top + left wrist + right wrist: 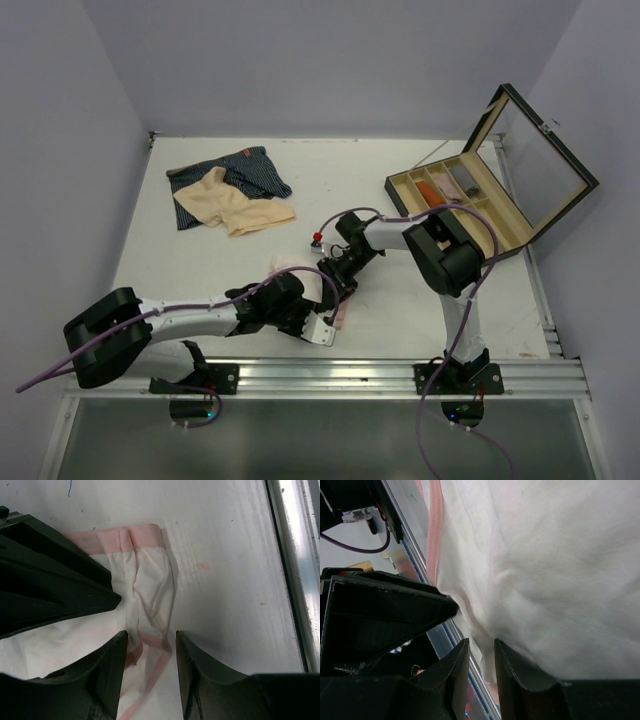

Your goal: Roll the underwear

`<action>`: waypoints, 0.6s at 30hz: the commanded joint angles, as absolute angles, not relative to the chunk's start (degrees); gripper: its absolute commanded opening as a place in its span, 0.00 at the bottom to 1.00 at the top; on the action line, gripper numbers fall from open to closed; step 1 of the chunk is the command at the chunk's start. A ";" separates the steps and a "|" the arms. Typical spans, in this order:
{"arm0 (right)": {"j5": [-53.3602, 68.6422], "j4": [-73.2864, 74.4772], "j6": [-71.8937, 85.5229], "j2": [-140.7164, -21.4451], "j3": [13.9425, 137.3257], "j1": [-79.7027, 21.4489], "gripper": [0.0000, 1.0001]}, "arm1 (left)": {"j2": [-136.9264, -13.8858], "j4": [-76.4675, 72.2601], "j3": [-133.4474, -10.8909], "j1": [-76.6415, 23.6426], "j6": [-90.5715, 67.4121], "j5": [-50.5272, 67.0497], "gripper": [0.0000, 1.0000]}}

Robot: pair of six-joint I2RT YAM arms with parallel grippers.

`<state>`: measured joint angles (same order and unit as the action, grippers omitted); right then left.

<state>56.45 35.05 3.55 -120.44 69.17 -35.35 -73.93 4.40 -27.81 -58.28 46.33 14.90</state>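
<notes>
The small pink-and-white underwear [287,266] lies near the table's front middle, mostly hidden under both grippers. In the left wrist view its folded white cloth with pink bands [150,575] runs down between my left gripper [150,642] jaws, which stand apart around it; the left finger touches it. My left gripper [322,330] comes in from the left. My right gripper [338,282] reaches in from the right, its narrow jaws [477,647] pinching a hanging fold of the white cloth [545,580]. The beige underwear [238,205] lies on the navy striped one [240,172] at the back left.
A compartmented wooden box [470,195] with its glass lid raised stands at the back right. The metal front rail [330,375] runs just in front of both grippers. The two grippers are very close together; the right one's black body [50,575] fills the left of the left wrist view.
</notes>
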 commanded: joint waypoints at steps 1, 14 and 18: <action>52.91 34.80 0.53 -121.47 70.66 -35.51 0.31 | -75.75 -1.67 -26.98 -58.54 48.43 12.05 0.47; 50.91 43.50 -4.22 -117.33 87.17 -27.08 0.32 | -76.55 8.96 -30.41 -58.62 47.99 17.66 0.01; 43.52 44.21 -5.71 -119.61 90.17 -25.58 0.32 | -76.55 14.39 -34.00 -58.71 45.01 19.68 0.00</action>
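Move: The near edge of the underwear, with its bunched fold, lies between my open left fingertips, about 1 cm right of the hand and 1 cm below it. The body of the cloth spreads some 6 cm ahead, and a pink band is about 8 cm to the right and 2 cm ahead. The table's front rail runs roughly 10 cm behind. From my right hand, that near edge is some 4 cm back and 5 cm left, just below. I keep my left hand down at the cloth, easing about 1 cm forward and sinking slightly, then drawing back, while my fingers close from half open to shut, pinching the underwear's bunched near edge. My right hand first waits on the cloth, then comes free with its fingers still partly open, sweeping about 13 cm forward and 5 cm up, away from the left hand, as it tips some 20 degrees to point more steeply down. ##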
